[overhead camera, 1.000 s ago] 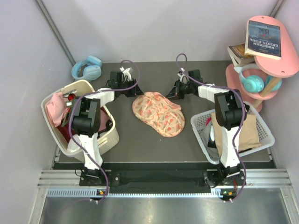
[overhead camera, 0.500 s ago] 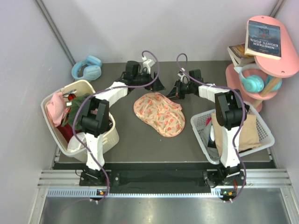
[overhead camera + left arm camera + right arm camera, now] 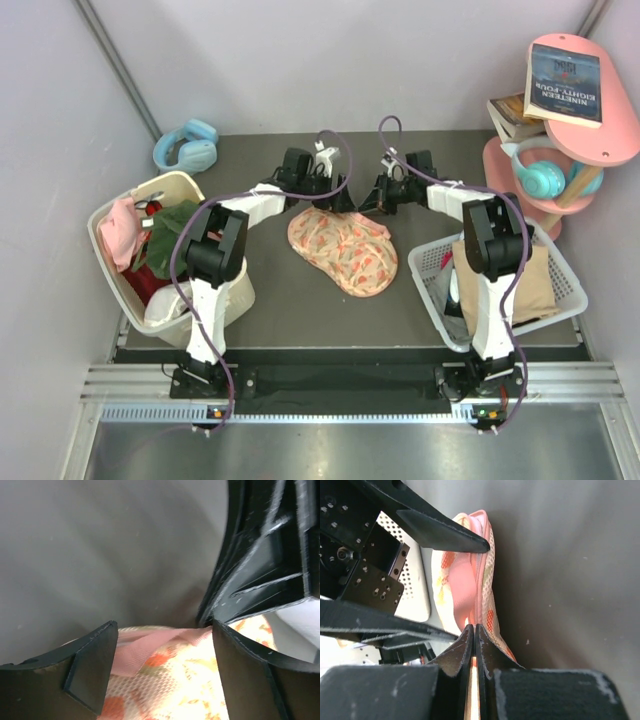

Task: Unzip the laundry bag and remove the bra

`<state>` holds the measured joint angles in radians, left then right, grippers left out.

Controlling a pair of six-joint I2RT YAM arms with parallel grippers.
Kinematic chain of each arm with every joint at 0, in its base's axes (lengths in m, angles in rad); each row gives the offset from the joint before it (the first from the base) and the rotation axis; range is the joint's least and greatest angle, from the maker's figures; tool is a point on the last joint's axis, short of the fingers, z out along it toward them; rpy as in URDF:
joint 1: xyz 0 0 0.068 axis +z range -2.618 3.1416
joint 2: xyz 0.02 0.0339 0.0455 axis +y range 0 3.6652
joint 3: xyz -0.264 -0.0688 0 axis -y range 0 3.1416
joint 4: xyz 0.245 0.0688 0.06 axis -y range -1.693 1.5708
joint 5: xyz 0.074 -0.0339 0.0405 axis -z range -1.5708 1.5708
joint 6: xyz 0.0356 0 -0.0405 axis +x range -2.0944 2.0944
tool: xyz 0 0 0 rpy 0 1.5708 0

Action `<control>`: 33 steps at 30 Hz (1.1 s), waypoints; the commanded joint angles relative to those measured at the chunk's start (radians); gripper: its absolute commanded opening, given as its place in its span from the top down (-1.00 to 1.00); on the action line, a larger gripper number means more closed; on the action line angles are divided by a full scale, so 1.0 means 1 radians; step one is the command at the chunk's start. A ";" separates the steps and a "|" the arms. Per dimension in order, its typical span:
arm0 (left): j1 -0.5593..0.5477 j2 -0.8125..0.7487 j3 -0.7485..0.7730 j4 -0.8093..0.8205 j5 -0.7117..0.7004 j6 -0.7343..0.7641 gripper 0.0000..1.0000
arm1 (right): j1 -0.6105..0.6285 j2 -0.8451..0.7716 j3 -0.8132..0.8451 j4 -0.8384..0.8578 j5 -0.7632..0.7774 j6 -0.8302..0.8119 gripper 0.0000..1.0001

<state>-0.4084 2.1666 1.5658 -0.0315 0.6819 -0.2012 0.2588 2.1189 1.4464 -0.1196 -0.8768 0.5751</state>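
Note:
The laundry bag (image 3: 340, 248) lies closed on the dark table, cream-peach with orange print. My left gripper (image 3: 335, 200) is open at the bag's far edge; in the left wrist view (image 3: 165, 665) its fingers straddle the pink loop strap (image 3: 145, 645) and the printed mesh (image 3: 200, 680). My right gripper (image 3: 372, 205) is at the same far edge, close beside the left one. In the right wrist view (image 3: 474, 630) its jaws are pressed together on the bag's pink trim (image 3: 479, 595). No bra shows in any view.
A cream basket (image 3: 235, 290) with pink and green clothes stands at the left. A white mesh basket (image 3: 430, 265) with tan cloth stands at the right. Blue headphones (image 3: 187, 145) lie at the back left. A pink shelf (image 3: 600, 150) holds books and teal headphones.
My left arm has moved a short way right along the bag's far edge, to next to the right gripper. The bag shifted slightly. The right arm barely moved.

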 commanded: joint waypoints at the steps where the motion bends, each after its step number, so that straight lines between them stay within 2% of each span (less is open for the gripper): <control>1: 0.002 -0.060 -0.047 -0.021 -0.031 0.060 -0.57 | -0.006 -0.080 -0.011 0.028 -0.033 -0.020 1.00; 6: 0.002 -0.079 -0.088 -0.048 -0.018 0.072 -0.39 | -0.004 -0.088 -0.017 0.028 -0.031 -0.020 1.00; 10: 0.002 -0.091 -0.118 -0.064 -0.012 0.088 -0.11 | -0.004 -0.091 -0.020 0.028 -0.027 -0.017 1.00; 11: 0.002 -0.093 -0.121 -0.070 -0.009 0.089 0.12 | -0.004 -0.093 -0.020 0.029 -0.027 -0.017 1.00; 13: 0.002 -0.091 -0.125 -0.084 -0.005 0.089 0.37 | -0.004 -0.096 -0.020 0.028 -0.024 -0.017 1.00; 14: 0.002 -0.094 -0.133 -0.085 -0.007 0.092 0.58 | -0.004 -0.096 -0.020 0.028 -0.022 -0.015 1.00; 18: 0.002 -0.106 -0.153 -0.088 -0.033 0.100 1.00 | -0.004 -0.099 -0.018 0.023 -0.013 -0.015 1.00; 33: 0.057 -0.157 -0.197 -0.131 -0.186 0.086 1.00 | -0.013 -0.089 -0.006 -0.046 0.035 -0.049 1.00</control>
<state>-0.3969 2.0789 1.4067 -0.1257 0.5793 -0.1249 0.2588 2.0960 1.4197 -0.1722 -0.8394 0.5526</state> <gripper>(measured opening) 0.017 0.007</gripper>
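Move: The laundry bag's zipped rim, where the left fingers will shut, lies about 3 cm back, 2 cm left and 3 cm below the open left hand. The right fingertips, already shut on the rim, are some 3 cm right of and level with the left hand. The bag's middle is about 12 cm straight back from it, and the pink strap 4 cm back and 6 cm right. From the right hand, that rim spot is about 3 cm back and 5 cm left. The bag's zipped rim is pinched by the left hand, which comes back about 3.5 cm while sinking as much and edging left, its fingers going from wide open to shut. It then draws left another 1.5 cm, away from the right hand, fingertips tipping down some 10 degrees altogether. The right hand keeps its pinch, easing back about 1 cm. ##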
